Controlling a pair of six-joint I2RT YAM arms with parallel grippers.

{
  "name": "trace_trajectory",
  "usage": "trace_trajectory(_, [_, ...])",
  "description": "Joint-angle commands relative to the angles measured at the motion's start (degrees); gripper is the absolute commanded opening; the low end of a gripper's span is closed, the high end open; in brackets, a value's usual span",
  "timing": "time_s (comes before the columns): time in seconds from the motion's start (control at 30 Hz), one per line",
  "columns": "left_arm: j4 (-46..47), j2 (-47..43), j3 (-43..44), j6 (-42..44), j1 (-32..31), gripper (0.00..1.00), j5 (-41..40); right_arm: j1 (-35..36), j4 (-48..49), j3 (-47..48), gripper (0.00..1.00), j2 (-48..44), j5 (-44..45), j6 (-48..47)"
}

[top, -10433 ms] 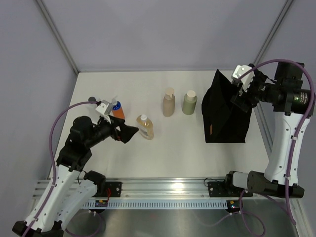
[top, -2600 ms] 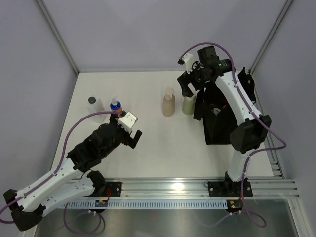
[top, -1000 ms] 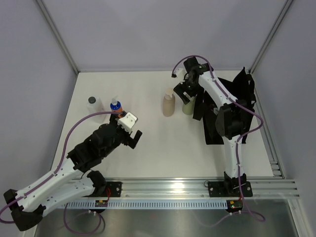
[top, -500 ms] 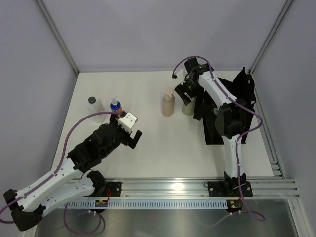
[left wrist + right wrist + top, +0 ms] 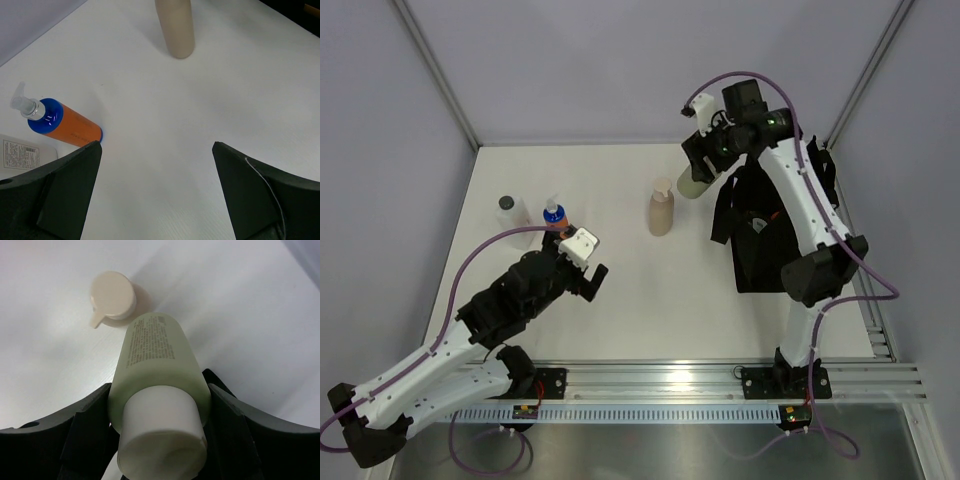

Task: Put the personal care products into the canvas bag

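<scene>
My right gripper [image 5: 703,168] is shut on the olive-green bottle with a cream cap [image 5: 692,186] and holds it in the air, just left of the black canvas bag [image 5: 775,245]. The right wrist view shows the green bottle [image 5: 155,357] between both fingers of my right gripper [image 5: 160,425], cap towards the camera, beside the tan pump bottle [image 5: 112,296]. That tan pump bottle [image 5: 661,210] stands mid-table. An orange bottle with a blue cap [image 5: 555,214] and a clear bottle with a grey cap [image 5: 510,211] stand at the left. My left gripper [image 5: 588,281] hangs open and empty near them.
In the left wrist view the orange bottle [image 5: 70,127] lies beyond the left finger, the tan bottle [image 5: 176,27] stands further off, and the bag's edge [image 5: 300,12] shows at the top right. Grey walls close the table's back and sides.
My right gripper has closed on the olive-green bottle and lifted it off the table, away from the tan pump. The left arm has turned its gripper and is now still.
</scene>
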Motion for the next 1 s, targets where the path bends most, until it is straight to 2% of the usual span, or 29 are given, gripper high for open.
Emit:
trace_trajectory(0.0, [1.77,-0.16,-0.58,1.21,0.01,0.99,0.19,-0.08,2.37,4.57,0.00,-10.17,-5.29,1.52])
trace_trajectory(0.13, [1.86,0.46,-0.58,1.30,0.01,0.99,-0.07,-0.87,2.63,4.83,0.00,-16.67,-6.78,2.22])
trace_trajectory(0.27, [1.86,0.55,-0.58,1.38,0.01,0.99,-0.42,-6.30,2.28,5.01,0.00,-21.25,-10.55,3.27])
trace_trajectory(0.4, [1.86,0.46,-0.67,1.47,0.01,0.99,-0.60,-16.14,0.00,4.49,0.00,-24.86,-14.43,1.36])
trace_trajectory(0.5, [1.86,0.29,-0.67,1.47,0.01,0.99,-0.43,-18.27,-2.20,-0.14,0.00,-27.32,-15.13,-0.93])
trace_trajectory(0.67, [1.86,0.11,-0.67,1.47,0.01,0.99,-0.07,-19.41,0.42,-11.93,0.00,-32.77,-12.42,-2.70])
trace_trajectory(0.77, [1.86,-0.15,-0.76,1.38,0.01,0.99,0.28,-22.05,0.96,-14.93,0.00,-33.13,-11.97,-3.49])
trace_trajectory(0.97, [1.95,-0.33,-0.67,1.30,0.01,0.99,0.63,-25.30,3.06,-17.58,0.00,-30.93,-5.47,-5.95])
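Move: The green bottle is already pinched in my right hand. From that hand the canvas bag's middle lies about 15 cm to the right, some 7 cm back and 14 cm below. An orange bottle is already in the bag, roughly 15 cm right of my right hand, 3 cm back and 19 cm lower. The beige pump bottle stands 2 cm ahead, 7 cm left and 18 cm below. From my left hand the bag is about 38 cm right, 16 cm ahead, 11 cm below. I keep my right fingers shut on the green bottle and carry it in an arc: up about 16 cm while drawing back, then right towards the canvas bag, then some 8 cm down over its open mouth, ending about 15 cm right and 10 cm back. The fingers tip up nearly 20 degrees on the climb, partly ease down again, and swing clockwise. ##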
